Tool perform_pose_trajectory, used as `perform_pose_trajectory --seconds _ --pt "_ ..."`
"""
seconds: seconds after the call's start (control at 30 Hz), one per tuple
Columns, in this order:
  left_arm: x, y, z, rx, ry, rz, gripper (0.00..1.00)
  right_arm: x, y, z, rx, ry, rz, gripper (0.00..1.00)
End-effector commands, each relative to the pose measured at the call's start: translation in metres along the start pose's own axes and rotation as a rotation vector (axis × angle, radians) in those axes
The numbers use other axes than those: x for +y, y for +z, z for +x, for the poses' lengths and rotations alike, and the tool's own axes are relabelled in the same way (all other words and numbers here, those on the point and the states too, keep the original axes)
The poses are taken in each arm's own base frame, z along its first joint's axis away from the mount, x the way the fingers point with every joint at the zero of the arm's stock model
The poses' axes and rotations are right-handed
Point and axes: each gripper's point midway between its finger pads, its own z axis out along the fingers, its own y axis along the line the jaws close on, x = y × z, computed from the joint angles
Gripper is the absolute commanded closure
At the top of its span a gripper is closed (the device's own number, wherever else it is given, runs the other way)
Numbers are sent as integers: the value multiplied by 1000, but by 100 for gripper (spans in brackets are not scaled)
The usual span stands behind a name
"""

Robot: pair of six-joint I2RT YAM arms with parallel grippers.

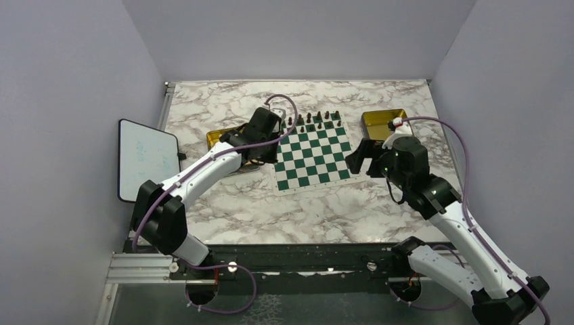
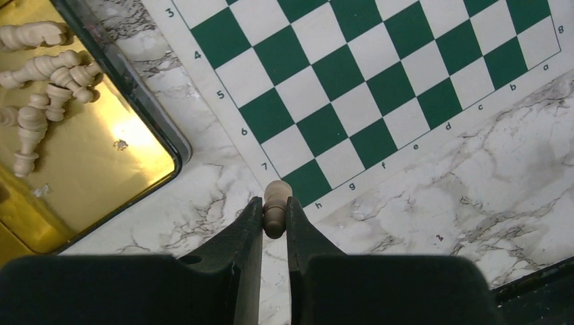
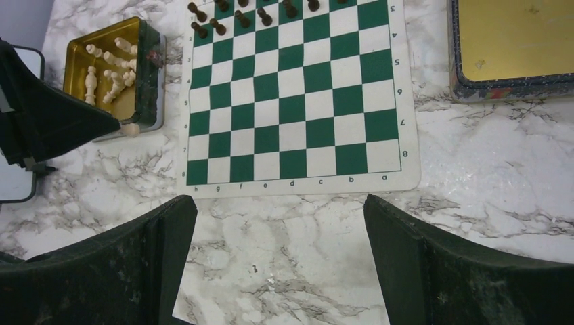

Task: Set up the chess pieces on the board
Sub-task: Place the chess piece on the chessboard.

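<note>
My left gripper is shut on a cream chess piece, a pawn lying level between the fingers. It hangs over the marble just off the h-file corner of the green and white board. In the top view the left gripper sits between the left gold tray and the board. Several more cream chess pieces lie loose in that tray. My right gripper is open and empty above the marble, by the board's right edge.
Dark brown pieces stand in rows along the board's far side. A second gold tray lies off the board's far right corner, with nothing in the part that shows. A small whiteboard lies at the table's left edge.
</note>
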Motion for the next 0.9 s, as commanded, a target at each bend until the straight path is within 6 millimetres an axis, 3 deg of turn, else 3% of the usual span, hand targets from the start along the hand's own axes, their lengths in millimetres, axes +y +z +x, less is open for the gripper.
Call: perform_pose_trajectory --seconds 0.0,0.47,0.87 --pt "-20 15 -1 -25 24 -11 90 -12 -7 -4 -35 20 55 1" --pt "-98 59 19 32 144 18 90 -21 -30 -18 -122 57 94 1" --pt "-113 81 31 80 185 -3 89 -26 -33 -10 -105 45 103 1"
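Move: The left hand, already pinching a white chess piece, has the board's f8 square some 12 cm to its right, about 1 cm back and 12 cm below. The near-left corner square h8 lies roughly 5 cm right, level fore-and-aft; the tray of white pieces is about 14 cm left and 7 cm ahead, equally low. From the empty right hand, f8 is some 18 cm left, 4 cm ahead and 20 cm below. Left hand carries its white piece 12 cm right and 7 down towards f8; right hand edges right, up. ##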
